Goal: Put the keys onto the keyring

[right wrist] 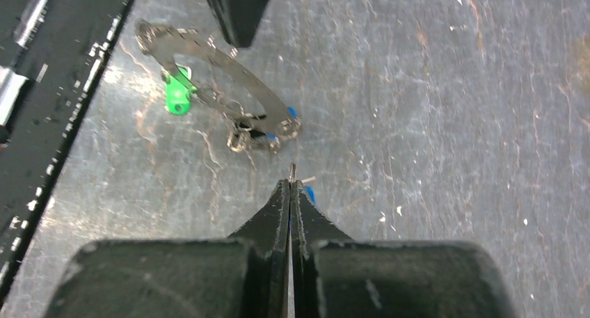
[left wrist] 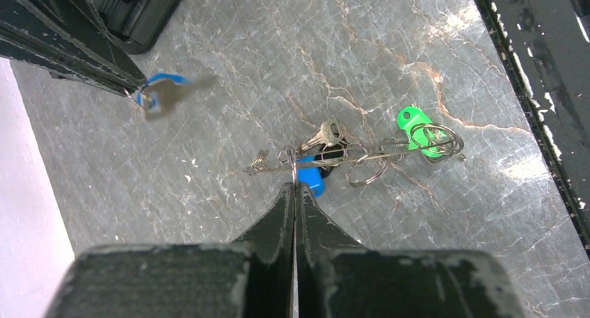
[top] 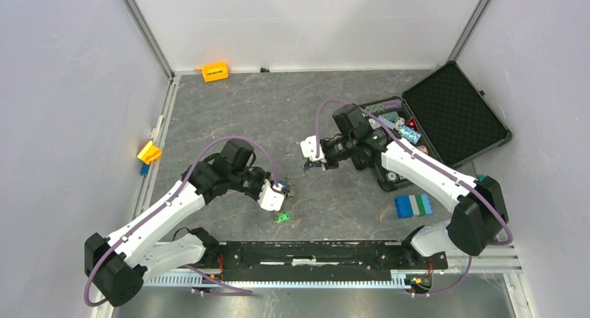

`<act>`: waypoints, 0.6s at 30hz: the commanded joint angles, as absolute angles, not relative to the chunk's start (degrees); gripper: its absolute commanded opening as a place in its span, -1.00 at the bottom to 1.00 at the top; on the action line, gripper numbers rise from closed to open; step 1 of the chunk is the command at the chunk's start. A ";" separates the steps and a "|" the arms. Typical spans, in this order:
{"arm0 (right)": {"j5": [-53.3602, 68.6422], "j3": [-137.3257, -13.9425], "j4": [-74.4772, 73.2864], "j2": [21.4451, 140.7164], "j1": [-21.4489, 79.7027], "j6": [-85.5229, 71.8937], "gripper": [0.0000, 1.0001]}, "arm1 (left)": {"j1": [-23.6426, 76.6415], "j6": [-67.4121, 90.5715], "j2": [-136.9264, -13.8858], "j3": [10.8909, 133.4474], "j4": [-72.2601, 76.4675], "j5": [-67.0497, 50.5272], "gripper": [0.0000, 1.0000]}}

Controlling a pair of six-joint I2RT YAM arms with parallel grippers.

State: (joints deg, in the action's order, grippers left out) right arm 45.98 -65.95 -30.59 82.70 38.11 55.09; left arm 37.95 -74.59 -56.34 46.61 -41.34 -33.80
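Observation:
My left gripper (left wrist: pixel 295 186) is shut on the keyring (left wrist: pixel 271 168), a thin jagged metal ring seen edge-on well above the table. On or against the ring hang a silver key (left wrist: pixel 330 132), a blue tag (left wrist: pixel 314 180), a black tag (left wrist: pixel 334 153) and a green tag (left wrist: pixel 415 125). The right gripper (right wrist: pixel 291 182) is shut on a small key with a blue tag (right wrist: pixel 309 193), held a little short of the keyring (right wrist: pixel 209 57). From above, the left gripper (top: pixel 284 190) and the right gripper (top: pixel 311 165) face each other mid-table, a short gap apart.
An open black case (top: pixel 452 116) with striped chips lies at the right. A blue, green and white block (top: pixel 412 205) sits near the right arm's base. An orange block (top: pixel 215 72) is at the back and a yellow one (top: pixel 149 152) at the left wall. A black rail (top: pixel 313 252) runs along the near edge.

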 commanded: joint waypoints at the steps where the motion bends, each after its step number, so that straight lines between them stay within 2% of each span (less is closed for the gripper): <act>1: 46.06 -64.96 -26.97 79.74 40.93 51.67 -1.00 | 37.72 -72.02 -56.51 49.95 -39.53 -38.25 -0.95; 18: 45.45 -62.60 -24.64 79.37 48.74 50.38 -1.00 | 37.71 -76.41 -54.56 48.40 -40.66 -44.24 -0.96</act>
State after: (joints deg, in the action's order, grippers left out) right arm 45.78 -62.74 -26.55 80.31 47.66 50.85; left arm 37.93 -74.35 -56.07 47.42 -41.43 -40.14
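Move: About 5 cm back, 6 cm left and 3 cm lower than the right hand, which already holds the last blue-tagged key by its small ring, lies the keyring's far end. The left hand keeps the keyring pinched; from it the held key is some 7 cm ahead and 6 cm right. From the right hand, the green tag lies roughly 14 cm back, 6 cm left and 5 cm below, and the black tag 8 cm back, 5 cm left, 6 cm lower. Carrying the key back about 6 cm and some 3 cm to the left, the right hand closes in on the keyring's far end, nearly level, its wrist turning slightly counter-clockwise and its fingers staying shut on the small ring. The left hand keeps its pinch and eases the keyring roughly 2 cm back, up and to the right. ##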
